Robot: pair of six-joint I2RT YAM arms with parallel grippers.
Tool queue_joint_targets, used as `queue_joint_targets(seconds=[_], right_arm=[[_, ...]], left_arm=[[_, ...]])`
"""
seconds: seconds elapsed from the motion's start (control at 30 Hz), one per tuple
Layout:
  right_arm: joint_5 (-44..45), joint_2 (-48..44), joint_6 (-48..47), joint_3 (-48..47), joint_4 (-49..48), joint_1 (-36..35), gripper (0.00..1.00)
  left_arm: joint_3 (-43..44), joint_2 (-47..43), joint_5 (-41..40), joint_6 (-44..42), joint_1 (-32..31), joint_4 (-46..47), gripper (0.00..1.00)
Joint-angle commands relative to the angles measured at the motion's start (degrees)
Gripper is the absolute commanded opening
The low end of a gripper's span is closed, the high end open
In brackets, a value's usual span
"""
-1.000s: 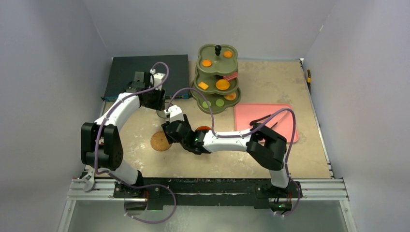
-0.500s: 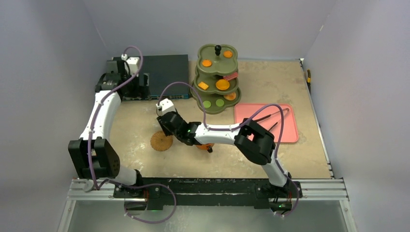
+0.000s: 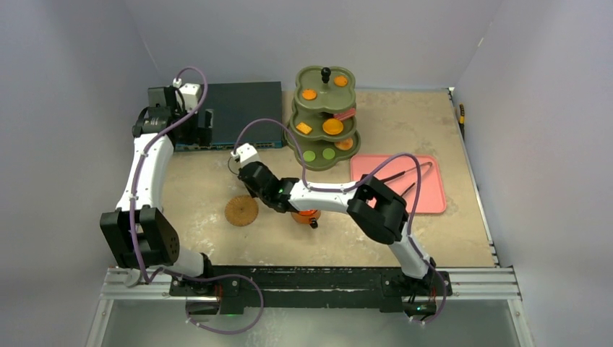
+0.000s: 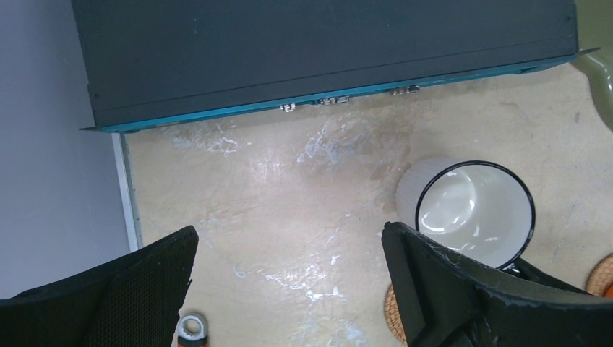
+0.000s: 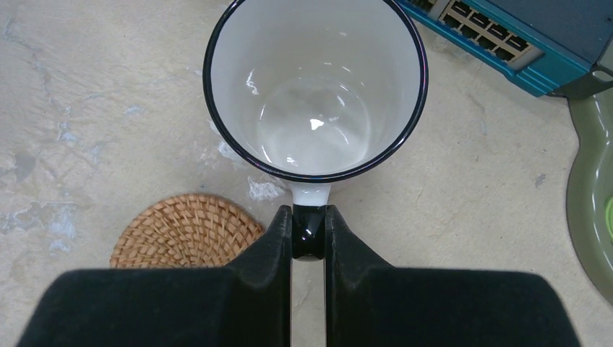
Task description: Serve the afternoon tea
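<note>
The white mug (image 5: 315, 87) with a dark rim stands on the table, also in the left wrist view (image 4: 473, 210). My right gripper (image 5: 309, 235) is shut on its dark handle; from above this gripper (image 3: 244, 170) hides most of the mug. One cork coaster (image 3: 241, 210) lies bare just near-left of the mug (image 5: 186, 230). The orange mug (image 3: 305, 215) sits partly under my right forearm. My left gripper (image 4: 289, 282) is open and empty, over the front edge of the dark-blue box (image 3: 199, 129). The olive-green stand (image 3: 325, 119) holds orange and green biscuits and a pink cake (image 3: 345, 113).
The flat dark-blue box (image 3: 246, 108) lies at the back left (image 4: 325, 50). A pink tray (image 3: 426, 195) with black tongs (image 3: 401, 176) lies right of the stand. A small silver spanner (image 4: 190, 329) lies near the left wall.
My left arm swung back and left from above the white mug to the box's left end. My right gripper moved up-left from the coaster area to the mug's handle.
</note>
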State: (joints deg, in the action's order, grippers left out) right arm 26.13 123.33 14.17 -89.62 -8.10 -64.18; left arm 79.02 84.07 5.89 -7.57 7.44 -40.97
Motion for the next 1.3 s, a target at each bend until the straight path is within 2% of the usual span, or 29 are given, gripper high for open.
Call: queue_joint_targets(seconds=[0.0,0.2,0.43,1.27], right_arm=[[1.53,-7.48,-2.73,1.15,-3.73,-0.63,0.00],[2.38,-13.44,-2.83,6.72,-3.62,-5.09,0.00],[3.50,-16.33,-0.65,11.04,-4.52,-9.89,0.00],[-0.35,-14.36,1.03,14.23,-8.92,-10.72,0.00]], left_arm=[[0.62,-0.47,-1.60,-2.96,0.76,0.02,0.99],[0.57,-0.23,-0.97,-2.38,1.36,0.92,0.99],[-0.95,0.07,0.61,-1.57,1.37,1.95,0.99],[-4.04,0.39,2.99,-1.06,1.36,3.77,0.99]])
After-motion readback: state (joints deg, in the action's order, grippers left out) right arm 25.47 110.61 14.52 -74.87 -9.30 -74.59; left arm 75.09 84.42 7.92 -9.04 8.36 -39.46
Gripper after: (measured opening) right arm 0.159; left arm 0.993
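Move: The right hand already pinches the white mug's handle, its fingers pointing ahead and left; the woven coaster it is taken to lies about 7 cm back and 5 cm left of that hand, some 6 cm below. From this hand, the orange mug stands roughly 14 cm right and 5 cm back, and the tiered stand about 20 cm right and 14 cm ahead. The coaster is some 15 cm back and 18 cm right of the empty left hand, about 15 cm below. Keeping its pinch on the white mug's handle, the right hand draws the mug back about 11 cm towards the woven coaster, rising some 3.5 cm on the way and then sinking about 2 cm over it, while turning roughly 10 degrees counter-clockwise. The left hand, open and empty, only sinks about 2.5 cm, off to the side. ##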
